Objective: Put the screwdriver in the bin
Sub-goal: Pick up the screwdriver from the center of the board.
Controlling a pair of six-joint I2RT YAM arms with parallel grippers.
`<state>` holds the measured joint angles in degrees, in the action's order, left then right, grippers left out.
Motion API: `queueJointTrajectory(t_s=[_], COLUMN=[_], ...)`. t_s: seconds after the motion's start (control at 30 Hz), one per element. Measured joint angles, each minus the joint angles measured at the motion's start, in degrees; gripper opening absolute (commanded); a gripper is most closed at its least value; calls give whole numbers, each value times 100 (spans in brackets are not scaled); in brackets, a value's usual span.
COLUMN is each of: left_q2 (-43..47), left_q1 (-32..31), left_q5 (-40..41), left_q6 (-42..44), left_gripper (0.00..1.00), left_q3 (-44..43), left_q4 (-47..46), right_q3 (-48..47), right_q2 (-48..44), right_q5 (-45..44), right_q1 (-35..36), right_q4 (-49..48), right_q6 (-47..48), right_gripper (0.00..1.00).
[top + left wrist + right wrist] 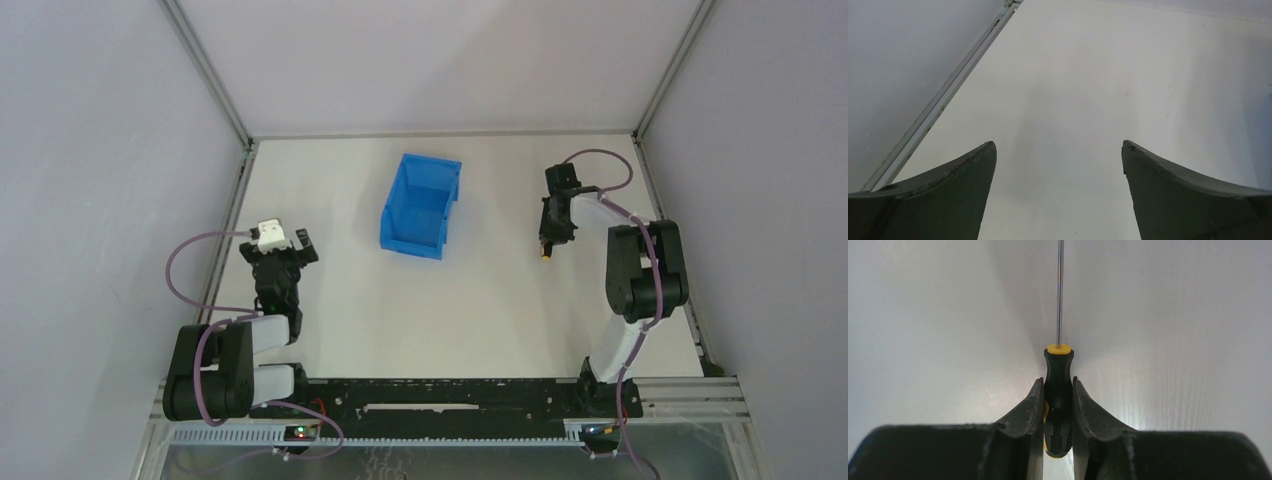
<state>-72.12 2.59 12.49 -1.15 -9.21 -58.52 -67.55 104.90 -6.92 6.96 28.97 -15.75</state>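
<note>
The screwdriver (pixel 1058 390) has a black handle with a yellow collar and a thin metal shaft that points away from the right wrist camera. My right gripper (pixel 1057 382) is shut on its handle, both fingers pressed against its sides. From above, that gripper (pixel 549 243) points down at the table on the right, and the screwdriver's yellow end (pixel 546 255) shows just below it. The blue bin (pixel 421 205) stands open-topped left of it, well apart. My left gripper (pixel 1058 145) is open over bare table, at the left side (pixel 285 242).
Grey enclosure walls close in the white table (pixel 480 300) on three sides. A metal rail (pixel 938 105) runs along the left edge near my left gripper. The arm bases sit on the black bar (pixel 440 395) at the near edge.
</note>
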Motion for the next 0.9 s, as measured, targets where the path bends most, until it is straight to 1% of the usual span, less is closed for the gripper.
queueJointTrajectory(t_s=[0.13, 0.27, 0.57, 0.7, 0.9], left_q2=[0, 0, 0, 0, 0], left_q1=[0, 0, 0, 0, 0], left_q5=[0, 0, 0, 0, 0], left_q6=[0, 0, 0, 0, 0], left_gripper=[100, 100, 100, 100, 100], left_q3=[0, 0, 0, 0, 0], left_q4=[0, 0, 0, 0, 0], right_q3=[0, -46, -568, -1056, -1655], right_q2=[-494, -1287, -2968, -3366, -3495], right_q5=[-20, -35, -72, -76, -210], right_q1=[87, 144, 382, 487, 710], right_q4=[192, 389, 708, 905, 1207], right_q6=[2, 17, 136, 153, 151], right_gripper=[16, 16, 15, 15, 14])
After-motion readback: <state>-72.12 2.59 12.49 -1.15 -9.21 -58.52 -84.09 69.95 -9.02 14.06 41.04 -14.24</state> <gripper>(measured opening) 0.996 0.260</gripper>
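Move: The right fingers are already shut on the screwdriver's handle, down at board level, with the tool's middle about 3 cm ahead of the hand and 1 cm to its right, shaft pointing forward. The blue bin's middle lies some 30 cm to this hand's left and 10 cm farther out, a few centimetres higher. From the idle left hand the bin is roughly 30 cm to the right, 13 cm ahead and 6 cm below. Keeping its pinch on the screwdriver's handle, the right hand lifts it off the board almost straight up, some 30 cm, quickly and easing only near the top. It drifts about 3 cm back and 3 cm left, while the wrist pitches up some 40 degrees so that the fingers swing from pointing down towards forward. ##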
